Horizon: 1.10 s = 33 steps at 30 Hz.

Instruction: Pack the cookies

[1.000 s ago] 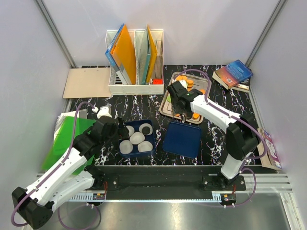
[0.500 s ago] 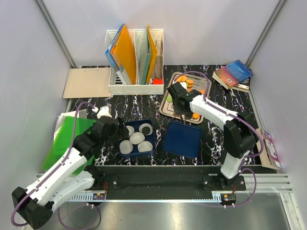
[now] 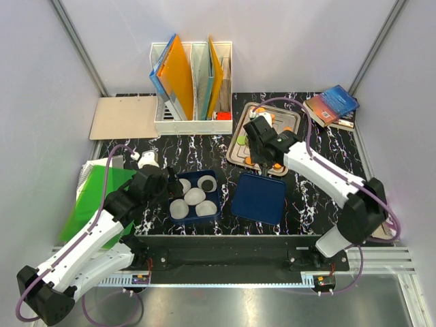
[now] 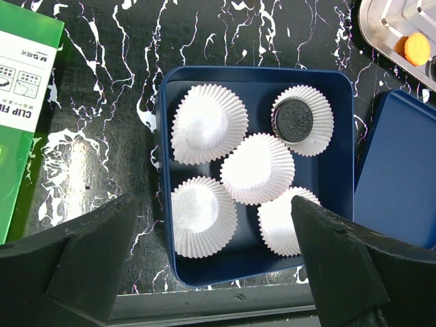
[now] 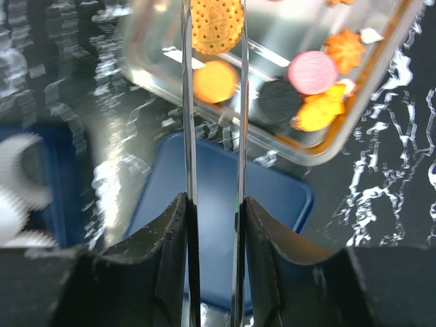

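Observation:
Cookies lie in a metal tray [image 3: 238, 148]: in the right wrist view a round orange one [image 5: 214, 80], a pink one [image 5: 312, 71], a black one [image 5: 279, 101]. My right gripper [image 3: 261, 155] hangs over the tray's near edge, and its long metal fingers [image 5: 185, 102] are shut on a patterned orange cookie [image 5: 216, 24]. My left gripper [image 4: 212, 225] stands open above a blue box [image 4: 163, 170] of white paper cups. One cup holds a black cookie [image 4: 293, 120]; the other cups show no cookie.
A blue lid [image 3: 259, 197] lies between the box and the tray. A white file holder [image 3: 193, 85] stands at the back, books [image 3: 332, 105] at the back right, a wooden board [image 3: 124, 117] at the back left, a green folder [image 3: 92, 201] at the left.
The right gripper's fingers have narrowed onto the orange cookie and shifted toward the tray's near edge, while its elbow swung right. The left arm has not moved.

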### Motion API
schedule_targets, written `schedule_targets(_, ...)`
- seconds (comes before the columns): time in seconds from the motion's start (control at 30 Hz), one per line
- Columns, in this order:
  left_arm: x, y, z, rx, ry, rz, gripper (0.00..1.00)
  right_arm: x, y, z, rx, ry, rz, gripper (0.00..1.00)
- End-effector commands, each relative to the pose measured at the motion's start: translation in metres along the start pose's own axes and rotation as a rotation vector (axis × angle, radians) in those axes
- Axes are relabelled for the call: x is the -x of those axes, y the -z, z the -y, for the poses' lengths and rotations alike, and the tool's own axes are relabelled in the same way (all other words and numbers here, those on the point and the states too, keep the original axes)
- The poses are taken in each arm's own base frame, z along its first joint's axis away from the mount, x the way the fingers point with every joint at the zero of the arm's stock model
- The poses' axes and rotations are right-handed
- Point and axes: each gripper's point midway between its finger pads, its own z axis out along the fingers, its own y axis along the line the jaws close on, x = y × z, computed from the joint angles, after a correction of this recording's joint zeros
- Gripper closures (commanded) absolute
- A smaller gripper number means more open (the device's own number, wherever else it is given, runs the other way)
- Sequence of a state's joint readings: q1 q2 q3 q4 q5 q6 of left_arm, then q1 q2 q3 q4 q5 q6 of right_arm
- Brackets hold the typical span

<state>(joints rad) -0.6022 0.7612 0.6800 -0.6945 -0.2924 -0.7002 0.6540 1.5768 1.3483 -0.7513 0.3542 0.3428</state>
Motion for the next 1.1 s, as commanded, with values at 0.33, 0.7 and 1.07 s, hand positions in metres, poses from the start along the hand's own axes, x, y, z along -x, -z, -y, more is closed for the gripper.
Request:
schedule_targets(0.33,0.030,0.013,0.002,0.028,0.022,0.090,0.01,-0.033,0.105,-0.117,0.274,0.133,0.097,0.69)
schedule_targets(0.7,0.031,0.017,-0.012,0.084,0.036,0.112,0.01,-0.068,0.118,-0.179,0.379,0.227,0.066,0.69)
schedule_targets(1.07,0.023,0.014,-0.014,0.082,0.036,0.093,0.01,-0.084,0.122,-0.203,0.418,0.268,0.042,0.69)
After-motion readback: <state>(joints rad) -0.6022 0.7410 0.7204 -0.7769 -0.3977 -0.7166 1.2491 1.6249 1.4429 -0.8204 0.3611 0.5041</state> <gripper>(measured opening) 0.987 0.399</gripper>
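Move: The right hand already holds an orange cookie at the ends of its long blades; the middle of the blue box of paper cups lies roughly 24 cm to its left, 11 cm back and 12 cm below. The cup with the dark cookie is 18 cm left and 5 cm back, the lid 11 cm back and 2 cm right, the tray 12 cm ahead and 4 cm right. From the left hand, the box's middle is level, 6 cm right and 11 cm below. Right hand carries the gripped cookie some 23 cm back-left to the box, turning counter-clockwise; left shifts 2 cm left. ##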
